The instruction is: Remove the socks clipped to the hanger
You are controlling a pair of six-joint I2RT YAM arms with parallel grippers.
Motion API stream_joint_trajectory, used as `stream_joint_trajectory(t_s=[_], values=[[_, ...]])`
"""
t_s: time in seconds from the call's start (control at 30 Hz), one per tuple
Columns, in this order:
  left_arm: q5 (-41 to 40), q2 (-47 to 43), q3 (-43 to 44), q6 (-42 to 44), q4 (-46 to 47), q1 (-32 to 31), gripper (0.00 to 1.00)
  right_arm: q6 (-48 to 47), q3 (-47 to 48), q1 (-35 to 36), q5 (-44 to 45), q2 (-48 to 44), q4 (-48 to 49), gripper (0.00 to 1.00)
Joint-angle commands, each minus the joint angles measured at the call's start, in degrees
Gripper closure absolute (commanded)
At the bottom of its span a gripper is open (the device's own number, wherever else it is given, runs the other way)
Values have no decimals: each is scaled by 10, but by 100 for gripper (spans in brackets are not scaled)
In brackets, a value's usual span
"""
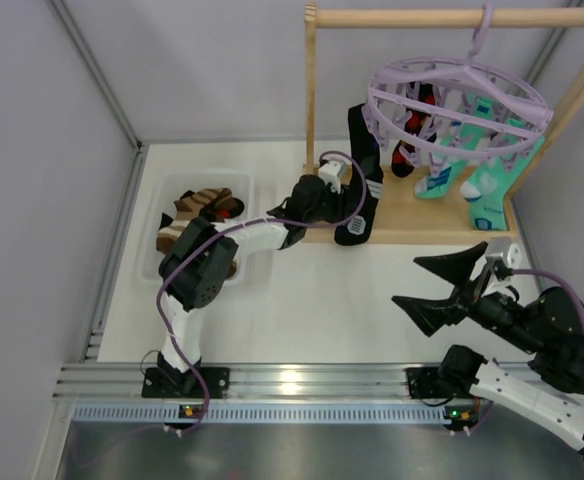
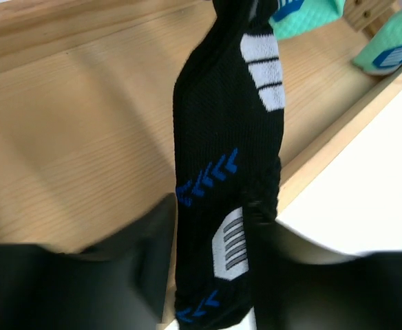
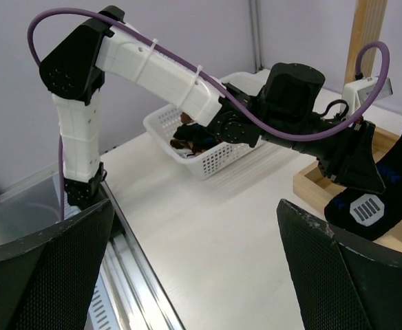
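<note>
The lilac round hanger hangs by its hook from a wooden rail. A long black sock with blue and white marks hangs from its left side, down to the wooden base. My left gripper has its fingers against both edges of that sock's foot, low near the toe. Turquoise socks and a black sock with red marks hang from other pegs. My right gripper stands wide open over the table, holding nothing.
A white basket with brown and black socks in it sits at the left, behind the left arm. The wooden frame's base and upright post stand at the back. Grey walls close in both sides.
</note>
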Motion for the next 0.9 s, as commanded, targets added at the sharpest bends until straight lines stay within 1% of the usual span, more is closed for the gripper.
stream_joint_trajectory(t_s=[0.0, 0.03, 0.07, 0.1, 0.13, 0.17, 0.3, 0.33, 0.37, 0.43, 0.47, 0.53, 0.6, 0.67, 0.73, 0.77, 0.8, 0.83, 0.87], values=[[7, -16, 12, -6, 60, -4, 64, -7, 0, -5, -3, -9, 4, 3], [-1, -19, 9, -7, 61, -5, 73, -8, 0, -5, 0, -10, 4, 3], [-8, -25, 5, -8, 61, -11, 85, -8, 0, -5, 3, -13, 1, 3], [-15, -37, -4, -10, 61, -15, 88, -7, 0, -5, 5, -13, 1, 3], [-27, -44, -10, -10, 61, -19, 95, -8, 0, -5, 5, -14, 1, 3], [-41, -52, -17, -9, 61, -29, 100, -4, 0, -5, 22, -14, 1, 3], [-83, -96, -55, -4, 64, -55, 100, 7, 3, -5, 65, -9, -5, 3], [-86, -118, -74, -7, 64, -61, 100, 11, 3, -5, 94, -8, -7, 3], [-123, -129, -89, -10, 63, -72, 100, 20, 4, -5, 111, -5, -10, 3], [-159, -156, -128, -10, 63, -87, 100, 30, 7, -5, 161, -2, -17, 3], [-205, -178, -140, -6, 62, -108, 100, 38, 11, -4, 178, 5, -20, 3], [-240, -200, -164, -4, 63, -132, 100, 45, 17, -5, 217, 15, -25, 3], [-290, -224, -191, -4, 63, -165, 100, 58, 28, -5, 238, 32, -26, 3], [-313, -241, -207, -13, 62, -201, 100, 66, 36, -4, 252, 48, -22, 3], [-359, -248, -209, -3, 61, -228, 100, 67, 49, -5, 255, 55, -20, 3], [-375, -249, -209, 4, 61, -261, 100, 71, 52, -5, 254, 56, -12, 3], [-397, -249, -203, 13, 61, -278, 100, 72, 58, -5, 253, 57, -7, 3], [-437, -247, -198, 34, 61, -298, 100, 73, 61, -5, 256, 57, -5, 3], [-460, -244, -193, 42, 61, -335, 100, 74, 65, -5, 260, 63, -5, 3]])
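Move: The foot of the hanging black sock is right between my left fingers, its middle about 2 cm to the right and level with them. The hanger's ring is some 29 cm up, centred about 18 cm right and 4 cm ahead. The argyle sock hangs roughly 10 cm right, 7 cm farther out and 14 cm higher. From my right hand the black foot lies about 31 cm ahead, 10 cm left and 22 cm lower. I finish closing my left fingers, pinching the foot of the black sock, then draw it back about 17 cm, out over the wooden tray's near edge, rising some 6 cm as my fingers tip up a little. Meanwhile my open right hand eases about 6 cm forward and 3 cm right towards the hanger, turning some 20 degrees clockwise. ##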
